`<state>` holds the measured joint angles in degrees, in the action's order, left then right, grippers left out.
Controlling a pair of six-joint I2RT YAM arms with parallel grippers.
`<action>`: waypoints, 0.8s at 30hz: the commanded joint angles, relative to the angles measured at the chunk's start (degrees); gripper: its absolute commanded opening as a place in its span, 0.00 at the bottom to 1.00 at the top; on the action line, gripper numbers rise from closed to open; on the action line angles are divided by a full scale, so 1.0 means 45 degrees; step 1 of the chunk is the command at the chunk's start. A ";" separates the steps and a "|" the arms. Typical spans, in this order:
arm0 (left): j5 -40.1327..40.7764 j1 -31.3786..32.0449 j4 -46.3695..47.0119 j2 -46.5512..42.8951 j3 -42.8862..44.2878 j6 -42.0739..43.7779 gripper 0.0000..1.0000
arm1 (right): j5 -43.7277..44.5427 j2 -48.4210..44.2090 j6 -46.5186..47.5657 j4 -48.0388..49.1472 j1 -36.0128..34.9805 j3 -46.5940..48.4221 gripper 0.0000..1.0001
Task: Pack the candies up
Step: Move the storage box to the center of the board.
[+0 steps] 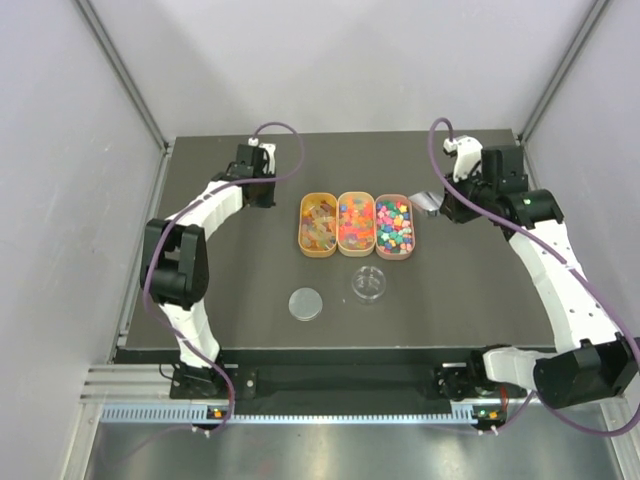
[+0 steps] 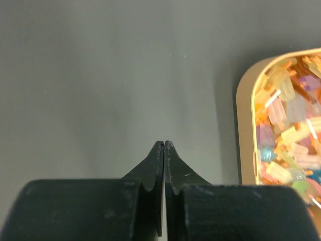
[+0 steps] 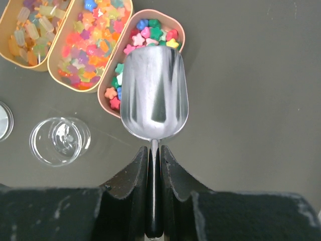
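The candies fill three orange oval trays: pale gummies [image 1: 318, 228], orange-pink pieces [image 1: 356, 222] and bright star shapes [image 1: 394, 224]. My right gripper [image 3: 154, 150] is shut on the thin handle of a metal scoop [image 3: 154, 95]. The empty scoop bowl hangs by the right side of the star candies [image 3: 150, 31]. In the top view the scoop [image 1: 425, 203] is just right of the trays, with the right gripper [image 1: 447, 205] to the right of it. My left gripper [image 2: 164, 143] is shut on nothing, over bare table left of the gummies [image 2: 288, 128]. From above, the left gripper [image 1: 262, 195] is left of the trays.
A small clear round dish [image 1: 369, 284] stands in front of the trays, and its lid [image 1: 306, 303] lies to its left. In the right wrist view the dish [image 3: 59, 140] is left of the fingers. The tray rim [image 2: 246, 125] is close on the left gripper's right.
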<state>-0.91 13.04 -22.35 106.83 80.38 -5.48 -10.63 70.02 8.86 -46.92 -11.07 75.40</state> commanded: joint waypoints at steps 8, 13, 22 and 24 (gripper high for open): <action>-0.0208 0.1475 -0.0639 0.1182 0.0479 0.0065 0.00 | 0.0469 -0.1105 -0.1422 0.0308 0.0877 -0.1128 0.00; -0.0287 0.2121 -0.0659 0.1242 0.0205 -0.0131 0.00 | 0.0488 -0.1146 -0.1872 0.0309 0.1443 -0.1306 0.00; -0.0462 0.2844 -0.0913 0.1027 -0.0264 -0.0365 0.00 | 0.0137 -0.1145 -0.2438 0.0484 0.1679 -0.1422 0.00; -0.0462 0.3020 -0.0874 0.1007 -0.0284 -0.0385 0.00 | 0.0078 -0.1204 -0.2399 0.0445 0.1679 -0.1617 0.00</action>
<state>-0.93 24.36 -26.30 112.42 79.70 -6.09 -9.17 66.46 -0.51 -47.35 -3.95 68.86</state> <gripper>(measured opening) 0.010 0.113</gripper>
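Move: The left hand, fingers empty and shut, is going for the leftmost storage box: its middle is about 13 cm to the hand's right, 3 cm back and 6 cm below. The middle box is 10 cm farther right, level with it. The glass jar lies some 20 cm back and 26 cm right of this hand, the round lid 25 cm back and 10 cm right. From the right hand the leftmost box is roughly 31 cm left, 9 cm ahead and 21 cm below. The left hand's shut fingertips come against the left wall of the leftmost storage box near its near corner and begin to push it right: the hand sweeps about 8 cm right while sinking and drawing back some 5 cm each, turning slightly clockwise and tipping steeper. The right hand, still gripping the scoop, withdraws right and down about 5 cm, turning 15 degrees clockwise. ##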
